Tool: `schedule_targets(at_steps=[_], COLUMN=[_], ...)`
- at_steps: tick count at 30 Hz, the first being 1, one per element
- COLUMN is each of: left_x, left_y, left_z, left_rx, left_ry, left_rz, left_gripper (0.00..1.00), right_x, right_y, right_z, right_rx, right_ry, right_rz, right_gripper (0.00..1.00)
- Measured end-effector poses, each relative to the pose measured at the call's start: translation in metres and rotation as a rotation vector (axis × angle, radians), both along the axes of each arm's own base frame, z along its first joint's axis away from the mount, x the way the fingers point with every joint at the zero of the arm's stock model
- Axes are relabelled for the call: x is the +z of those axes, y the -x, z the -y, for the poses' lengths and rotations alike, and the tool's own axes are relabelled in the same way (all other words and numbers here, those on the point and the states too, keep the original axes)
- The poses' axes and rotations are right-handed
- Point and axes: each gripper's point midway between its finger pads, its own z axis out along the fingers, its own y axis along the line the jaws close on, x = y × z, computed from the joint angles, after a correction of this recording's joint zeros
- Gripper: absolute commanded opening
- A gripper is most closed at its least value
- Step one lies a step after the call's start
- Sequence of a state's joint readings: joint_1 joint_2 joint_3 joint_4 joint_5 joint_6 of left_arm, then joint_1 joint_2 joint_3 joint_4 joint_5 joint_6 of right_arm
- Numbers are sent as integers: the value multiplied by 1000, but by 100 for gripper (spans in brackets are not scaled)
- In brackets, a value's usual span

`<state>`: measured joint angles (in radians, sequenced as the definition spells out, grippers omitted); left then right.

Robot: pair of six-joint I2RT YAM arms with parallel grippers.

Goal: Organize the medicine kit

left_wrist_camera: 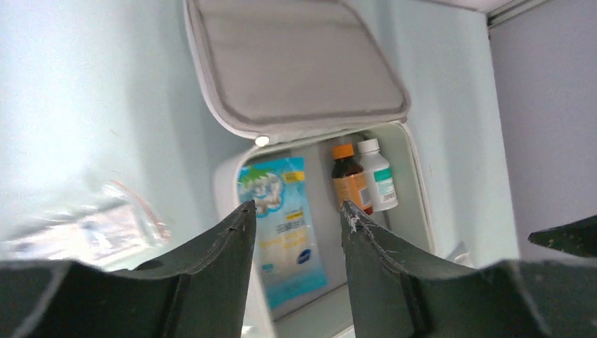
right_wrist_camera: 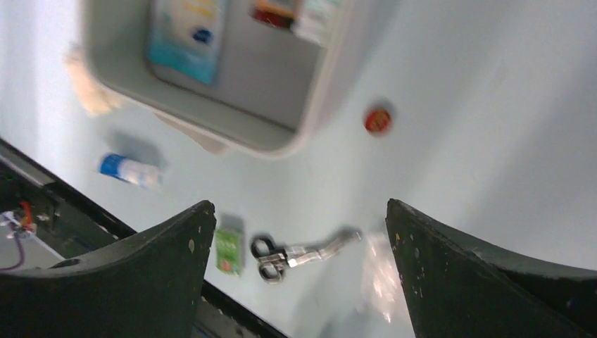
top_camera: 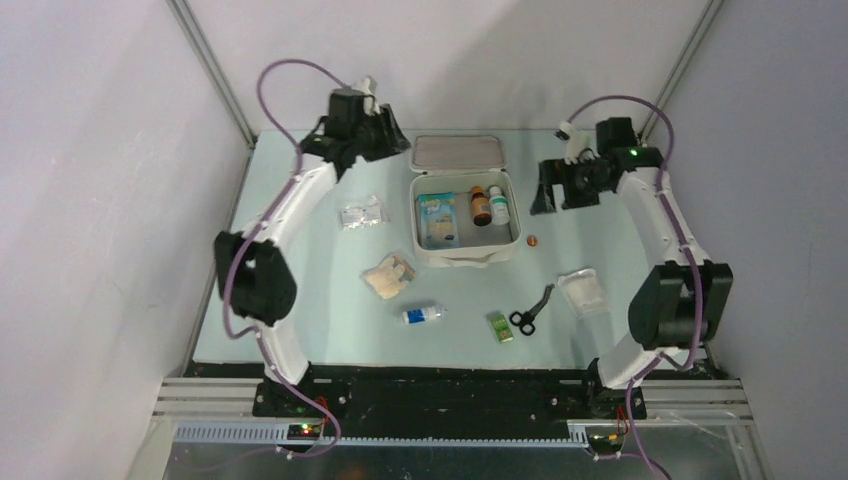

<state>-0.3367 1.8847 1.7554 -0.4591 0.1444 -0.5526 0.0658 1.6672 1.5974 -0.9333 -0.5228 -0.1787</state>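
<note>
The medicine kit (top_camera: pixel 466 259), a white soft case, lies open at mid-table with its grey-lined lid (top_camera: pixel 458 152) folded back. Inside it lie a blue packet (top_camera: pixel 437 218), a brown bottle (top_camera: pixel 481 206) and a white bottle (top_camera: pixel 498 204). My left gripper (top_camera: pixel 392 140) hovers just left of the lid. In the left wrist view it (left_wrist_camera: pixel 296 211) is open and empty, with the kit (left_wrist_camera: pixel 224 184) below. My right gripper (top_camera: pixel 553 192) hangs right of the kit. In the right wrist view it (right_wrist_camera: pixel 299 205) is wide open and holds nothing.
Loose on the table: a small zip bag (top_camera: pixel 360 213), a beige wad (top_camera: pixel 388 275), a blue-and-white tube (top_camera: pixel 424 315), a green box (top_camera: pixel 501 327), scissors (top_camera: pixel 530 312), a clear plastic bag (top_camera: pixel 583 292) and a small red disc (top_camera: pixel 533 239).
</note>
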Motion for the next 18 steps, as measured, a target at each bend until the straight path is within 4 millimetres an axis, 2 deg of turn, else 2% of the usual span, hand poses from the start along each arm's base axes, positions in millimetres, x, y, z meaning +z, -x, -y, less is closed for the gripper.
schedule_targets(at_steps=[4, 5, 8, 10, 13, 16, 18], left_x=[62, 72, 84, 75, 49, 26, 19], left_y=[14, 19, 25, 27, 31, 37, 40], left_z=[-42, -52, -72, -79, -83, -84, -85], left_rx=[-59, -58, -51, -52, -61, -67, -69], left_ry=[-89, -109, -147, -169, -190, -200, -203], left_rz=[208, 240, 286, 275, 217, 158, 137], left_gripper=[53, 53, 53, 53, 53, 53, 53], right_x=[-25, -36, -63, -87, -118, -135, -137], right_y=[38, 55, 91, 115, 145, 158, 158], right_z=[55, 69, 90, 100, 111, 117, 117], right_rx=[-69, -77, -45, 6, 78, 137, 166], right_ry=[118, 165, 268, 337, 411, 471, 500], right_rz=[-30, -53, -110, -152, -230, -260, -248], right_gripper=[89, 88, 83, 77, 70, 65, 62])
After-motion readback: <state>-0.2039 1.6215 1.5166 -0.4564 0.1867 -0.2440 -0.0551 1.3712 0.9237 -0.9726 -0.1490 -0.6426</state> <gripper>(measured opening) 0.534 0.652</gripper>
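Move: The right hand's gauze packet lies about 12 cm back and 10 cm to its right, some 20 cm below. On that same table, the scissors are about 17 cm back and 2 cm left, the green box 23 cm back and 10 cm left, and the red bead 3 cm ahead and 1 cm left. From the left hand, the clear pouch is 1 cm ahead, 9 cm left and 22 below; the kit 2 cm back, 19 right; the glove packet 18 cm straight back. Down to the gauze packet heads the right hand, some 24 cm back, down and to its right, rolling about 30 degrees so its left side drops and half-closing its wide-open fingers, still short of touching. The empty left hand withdraws leftward from the kit, slightly back, rising before sinking most of the way again, fingers staying half open. ##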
